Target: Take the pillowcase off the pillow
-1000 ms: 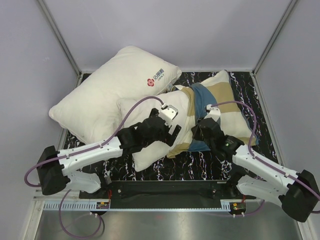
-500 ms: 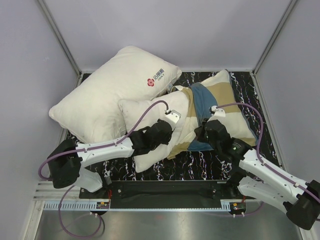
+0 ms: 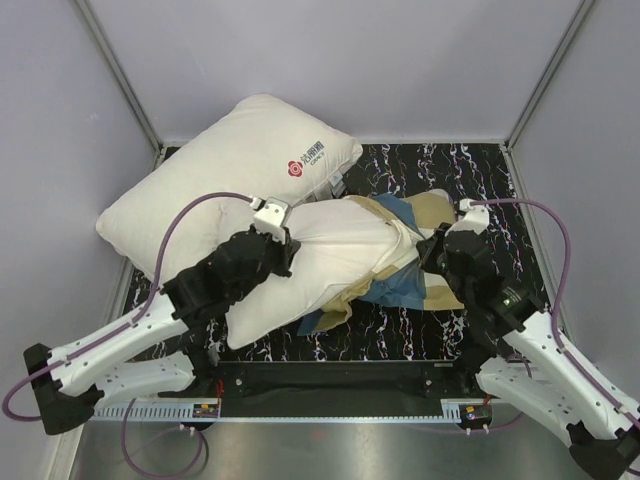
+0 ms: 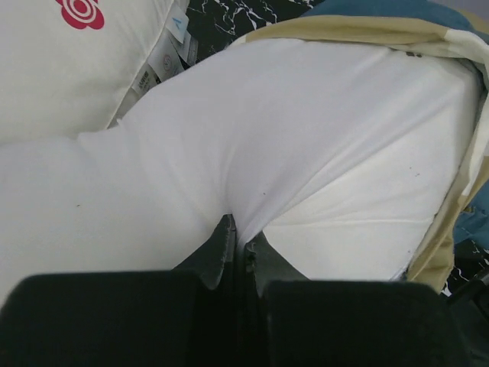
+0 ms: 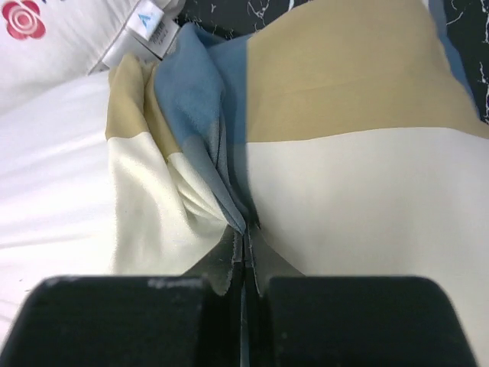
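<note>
The plain off-white pillow point(image 3: 330, 255) lies across the middle of the table, mostly bare. The checked teal, tan and cream pillowcase point(image 3: 425, 285) is bunched over its right end. My left gripper point(image 3: 287, 243) is shut on a pinch of the pillow's white cloth point(image 4: 306, 145) at its left part; the fold runs between the jaws of the left gripper point(image 4: 241, 235). My right gripper point(image 3: 437, 250) is shut on a gathered fold of the pillowcase point(image 5: 344, 115), and the teal and cream cloth converges into the right gripper point(image 5: 244, 233). The pillowcase's tan edge point(image 4: 447, 229) shows at the pillow's far end.
A second white pillow with a red logo point(image 3: 215, 175) leans at the back left, touching the plain pillow. Its labels point(image 5: 141, 30) show close to the pillowcase. Dark marbled tabletop point(image 3: 470, 165) is bare at the back right. Grey walls enclose three sides.
My left gripper shut on the pillow and drew it left. My right gripper, still shut on the pillowcase, moved right. More bare pillow now shows and the case is bunched.
</note>
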Action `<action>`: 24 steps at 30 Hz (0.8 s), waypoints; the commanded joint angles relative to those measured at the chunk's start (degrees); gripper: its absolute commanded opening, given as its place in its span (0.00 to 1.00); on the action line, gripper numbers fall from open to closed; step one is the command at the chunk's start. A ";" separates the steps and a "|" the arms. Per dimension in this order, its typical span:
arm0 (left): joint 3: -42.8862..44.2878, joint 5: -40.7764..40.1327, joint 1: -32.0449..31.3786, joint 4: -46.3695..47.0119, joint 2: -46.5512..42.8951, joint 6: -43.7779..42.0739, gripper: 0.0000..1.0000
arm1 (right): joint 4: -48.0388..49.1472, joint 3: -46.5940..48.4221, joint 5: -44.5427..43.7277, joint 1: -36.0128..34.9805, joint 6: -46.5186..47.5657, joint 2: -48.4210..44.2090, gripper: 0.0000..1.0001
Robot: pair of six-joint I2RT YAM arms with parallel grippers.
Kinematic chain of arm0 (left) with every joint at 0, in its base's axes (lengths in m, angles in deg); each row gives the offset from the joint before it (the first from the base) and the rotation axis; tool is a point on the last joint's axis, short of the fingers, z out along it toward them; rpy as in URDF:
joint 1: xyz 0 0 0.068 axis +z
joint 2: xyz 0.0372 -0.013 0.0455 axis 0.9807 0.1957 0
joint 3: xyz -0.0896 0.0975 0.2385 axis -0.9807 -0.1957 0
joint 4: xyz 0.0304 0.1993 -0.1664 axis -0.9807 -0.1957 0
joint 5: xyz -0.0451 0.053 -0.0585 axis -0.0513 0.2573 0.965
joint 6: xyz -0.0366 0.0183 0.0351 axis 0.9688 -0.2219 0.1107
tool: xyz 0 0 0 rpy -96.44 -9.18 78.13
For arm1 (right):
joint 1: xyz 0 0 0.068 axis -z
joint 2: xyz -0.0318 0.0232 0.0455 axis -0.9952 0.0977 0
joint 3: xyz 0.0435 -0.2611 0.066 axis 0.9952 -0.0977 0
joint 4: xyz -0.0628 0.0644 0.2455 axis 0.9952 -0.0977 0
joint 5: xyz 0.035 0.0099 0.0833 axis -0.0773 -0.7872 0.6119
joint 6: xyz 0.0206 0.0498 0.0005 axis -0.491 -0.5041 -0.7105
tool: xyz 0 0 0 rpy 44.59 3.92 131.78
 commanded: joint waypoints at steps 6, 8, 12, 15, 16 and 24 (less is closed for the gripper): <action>-1.36 -8.90 3.92 -8.66 -4.94 0.93 0.00 | -3.73 0.88 -8.34 5.40 3.32 -0.51 0.00; -1.80 -8.20 4.01 -8.92 -4.32 1.72 0.00 | -3.47 -1.22 -7.99 5.40 2.18 0.72 0.00; -3.12 -4.60 4.01 -7.52 -4.23 2.60 0.00 | -0.84 -5.27 -5.28 5.49 0.68 1.07 0.00; -4.35 -0.99 4.00 -4.89 -4.06 3.04 0.00 | 1.00 -7.12 -1.76 5.40 0.07 1.07 0.00; -4.35 -0.37 3.92 -4.19 -3.45 3.39 0.00 | 1.36 -7.39 -1.05 5.40 0.07 0.99 0.04; -4.61 5.69 4.01 0.47 2.27 5.67 0.00 | -0.13 -6.07 6.59 5.40 4.72 1.34 0.84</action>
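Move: My left hand holds the white pillow; the pillow's middle lies about 4 cm to its right and 7 cm below, with the pillowcase some 22 cm to its right, level ahead and 10 cm lower. The other pillow is roughly 14 cm ahead, 11 cm left and 10 cm below that hand. My right hand grips the pillowcase, whose middle is about 2 cm to its left and 7 cm below; the white pillow's middle is some 19 cm to its left and 7 cm down. I stop pulling apart and, after a last slight lift, let both hands sink, easing the stretched cloth down. My right hand drops about 6 cm, tips down a little, then opens wide and lets go of the pillowcase's blue band. My left hand sinks about 5 cm, tipping some 10 degrees downward, and keeps its pinch on the white pillow. ##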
